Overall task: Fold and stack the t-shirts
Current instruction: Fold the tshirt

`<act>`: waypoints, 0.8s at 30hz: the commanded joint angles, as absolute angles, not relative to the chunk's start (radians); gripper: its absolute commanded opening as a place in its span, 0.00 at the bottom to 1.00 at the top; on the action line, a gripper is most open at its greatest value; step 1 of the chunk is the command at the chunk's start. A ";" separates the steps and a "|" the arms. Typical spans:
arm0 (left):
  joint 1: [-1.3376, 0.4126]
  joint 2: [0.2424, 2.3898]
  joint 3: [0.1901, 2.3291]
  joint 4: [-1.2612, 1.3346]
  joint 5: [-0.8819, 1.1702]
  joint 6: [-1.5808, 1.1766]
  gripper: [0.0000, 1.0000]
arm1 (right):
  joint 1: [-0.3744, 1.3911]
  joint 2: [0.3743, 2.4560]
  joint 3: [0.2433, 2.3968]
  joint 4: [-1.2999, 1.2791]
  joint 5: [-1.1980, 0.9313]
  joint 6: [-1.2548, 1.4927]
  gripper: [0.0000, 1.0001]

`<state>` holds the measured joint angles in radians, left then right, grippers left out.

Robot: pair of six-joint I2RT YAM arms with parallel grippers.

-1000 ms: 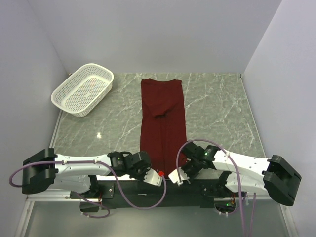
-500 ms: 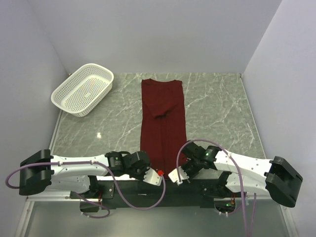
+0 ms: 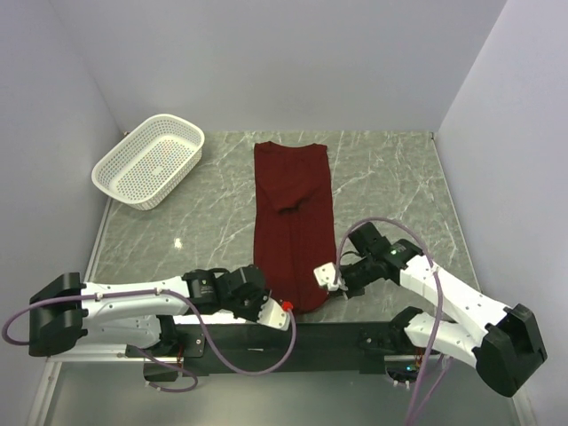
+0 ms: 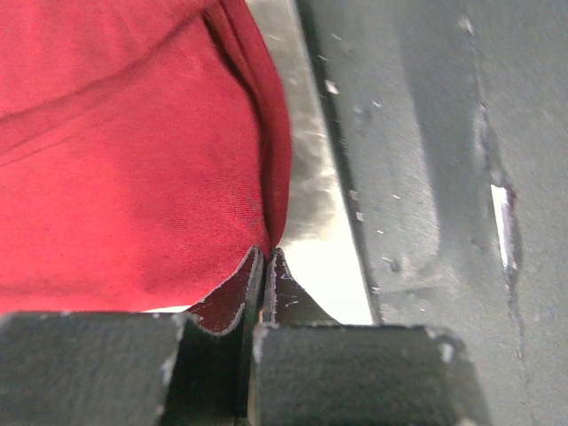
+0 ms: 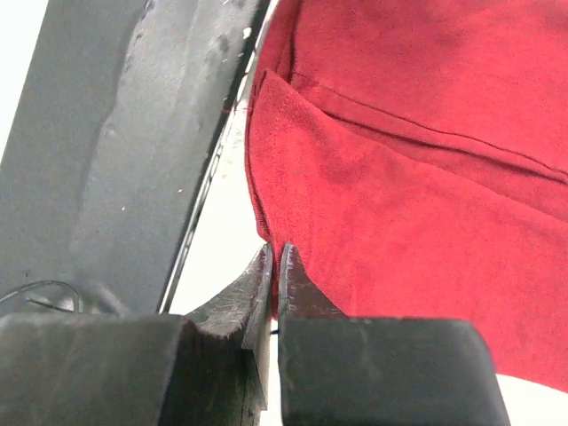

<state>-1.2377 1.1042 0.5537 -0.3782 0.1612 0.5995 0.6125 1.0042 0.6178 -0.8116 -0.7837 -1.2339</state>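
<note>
The dark red t-shirt (image 3: 293, 209) lies as a long narrow strip down the middle of the table, collar end far, hem near the arms. My left gripper (image 3: 269, 306) is shut on the near left corner of the hem; in the left wrist view the fingers (image 4: 268, 256) pinch the t-shirt (image 4: 133, 160) at its edge. My right gripper (image 3: 327, 277) is shut on the near right corner; the right wrist view has its tips (image 5: 277, 253) closed on the t-shirt (image 5: 399, 177) edge. A folded sleeve makes a bump (image 3: 289, 202) on the strip.
A white perforated basket (image 3: 149, 160) stands at the far left of the marble table (image 3: 390, 195). The dark rail of the near table edge (image 3: 337, 333) runs just to the near side of both grippers. Grey walls close in the left, right and far sides.
The right gripper closed on the shirt's near right corner, then drew it up and away from the near edge while it turned. The left gripper stayed shut, barely moving.
</note>
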 commanded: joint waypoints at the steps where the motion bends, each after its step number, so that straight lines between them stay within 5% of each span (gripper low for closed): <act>1: -1.178 1.085 0.615 -0.328 0.244 0.589 0.00 | 0.540 1.028 0.692 -0.851 -0.897 -1.192 0.00; 24: -0.643 1.400 0.879 -0.121 0.357 0.735 0.00 | 0.273 1.422 0.994 -0.451 -0.741 -0.621 0.00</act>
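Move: Both hands already pinch a corner of the shirt's bottom hem, just off the table. The collar end they carry it towards lies about 40 cm ahead and 8 cm right of the left hand, and about 38 cm ahead and 11 cm left of the right. The sleeve fold on top is some 24 cm ahead and 7 cm right of the left hand. The near table edge runs about 6 cm straight behind the left hand. Keeping their pinch on the two hem corners, both hands swing the hem forward over the shirt towards the collar end, the left about 18 cm and the right about 16 cm, rising 4 to 5 cm on the way. The left wrist turns some 20–25 degrees counter-clockwise, the right nearly 40 clockwise, bringing the fingers round to point more forward. ##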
